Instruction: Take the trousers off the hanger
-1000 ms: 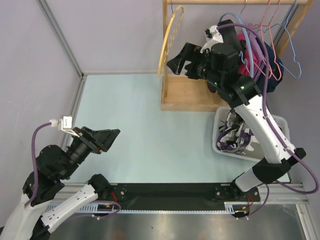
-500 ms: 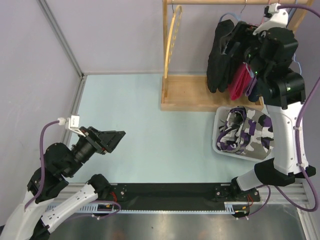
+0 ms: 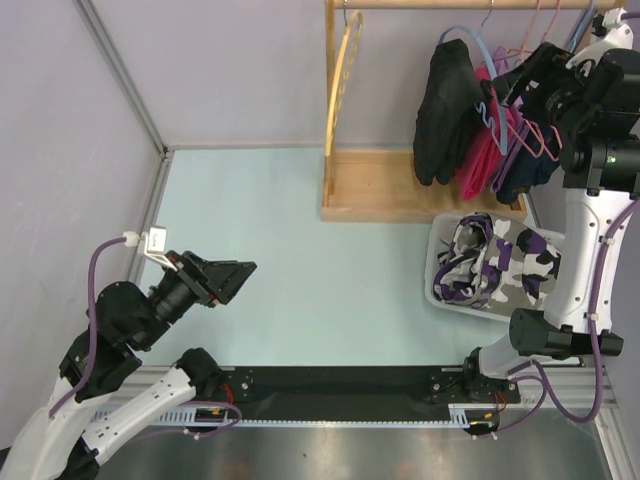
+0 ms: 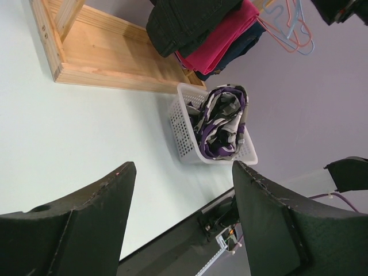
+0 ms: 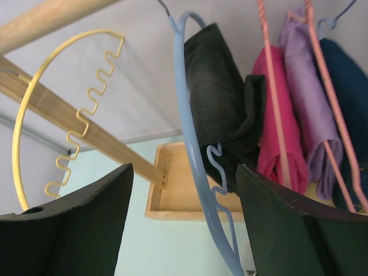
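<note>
Black trousers (image 3: pixel 442 100) hang folded over a blue wire hanger (image 3: pixel 462 33) on the wooden rail at the back right. In the right wrist view the blue hanger (image 5: pixel 192 144) runs down between my right gripper's (image 5: pixel 184 172) open jaws without being clamped, and the trousers (image 5: pixel 215 98) hang just behind it. From above, the right gripper (image 3: pixel 532 80) is raised high, to the right of the trousers among the hangers. My left gripper (image 3: pixel 225 282) hovers open and empty over the table at the near left, and its wrist view looks between the fingers (image 4: pixel 184 167) toward the distant trousers (image 4: pixel 184 23).
Pink (image 3: pixel 483 150), purple and navy garments hang right of the trousers on pink wire hangers (image 5: pixel 270 86). An empty yellow hanger (image 3: pixel 340 80) hangs at the rack's left end. The wooden rack base (image 3: pixel 385 190) sits below. A white basket (image 3: pixel 437 262) holds a purple camouflage garment (image 3: pixel 495 262).
My right arm has swung from in front of the garments to their right side and higher, its jaws narrowing a little around the blue hanger. The left arm has crept slightly right.
</note>
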Tool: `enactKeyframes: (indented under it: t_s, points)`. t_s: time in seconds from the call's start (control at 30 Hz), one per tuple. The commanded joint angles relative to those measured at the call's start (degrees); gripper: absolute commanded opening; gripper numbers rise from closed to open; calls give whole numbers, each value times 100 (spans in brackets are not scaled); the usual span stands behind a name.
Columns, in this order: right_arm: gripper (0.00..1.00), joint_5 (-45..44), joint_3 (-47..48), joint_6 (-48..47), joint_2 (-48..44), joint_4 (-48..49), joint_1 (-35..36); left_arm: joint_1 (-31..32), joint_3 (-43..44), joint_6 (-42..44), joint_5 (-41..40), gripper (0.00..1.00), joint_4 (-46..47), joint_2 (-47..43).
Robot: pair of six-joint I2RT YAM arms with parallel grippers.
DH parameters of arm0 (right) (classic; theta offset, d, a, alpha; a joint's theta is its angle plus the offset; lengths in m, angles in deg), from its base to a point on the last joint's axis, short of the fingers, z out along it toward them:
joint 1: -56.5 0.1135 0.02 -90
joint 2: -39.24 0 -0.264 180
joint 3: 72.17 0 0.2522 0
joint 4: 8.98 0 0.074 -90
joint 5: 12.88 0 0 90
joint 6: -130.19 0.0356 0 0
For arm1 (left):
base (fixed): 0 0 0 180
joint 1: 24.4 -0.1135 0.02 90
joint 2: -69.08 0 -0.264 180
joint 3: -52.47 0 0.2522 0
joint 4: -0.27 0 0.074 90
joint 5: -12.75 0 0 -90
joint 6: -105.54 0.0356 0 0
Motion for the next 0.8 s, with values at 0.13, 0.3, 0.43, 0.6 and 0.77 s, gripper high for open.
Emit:
enactKeyframes:
  t_s: [0.13,0.3,0.43,0.6,0.77]
  points:
    - [75,1626,-802,390,-94,635,-391,-15,-86,-44,204,73,285,168]
    - [69,1838,-1189,522,-190,1021,-409,-15,-86,-53,213,73,285,151]
    - [63,2049,-1453,671,-278,1372,-409,-15,-95,-70,213,73,285,142]
    - [52,2102,-1778,856,-427,1654,-409,-15,-95,-79,230,73,303,151]
    - [47,2085,-1876,865,-489,1760,-409,-15,-104,-79,257,73,320,177]
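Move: The blue hanger with the dark trousers is the aim: its middle lies about 5 cm ahead of the right hand, 3 cm to the left and 4 cm lower. The dark trousers hang some 6 cm ahead, 5 cm left and 15 cm below; the pink hanger is about 4 cm ahead, 7 cm right and 3 cm down. From the left hand the blue hanger lies roughly 30 cm ahead, 42 cm right and 12 cm higher. Lower the right gripper about 6 cm onto the near arm of the blue hanger, easing some 3 cm left and 2 cm forward as it sinks. Turn it about 15 degrees counter-clockwise, rolling its left side up a little, and narrow the fingers around the hanger's arm without shutting them. ##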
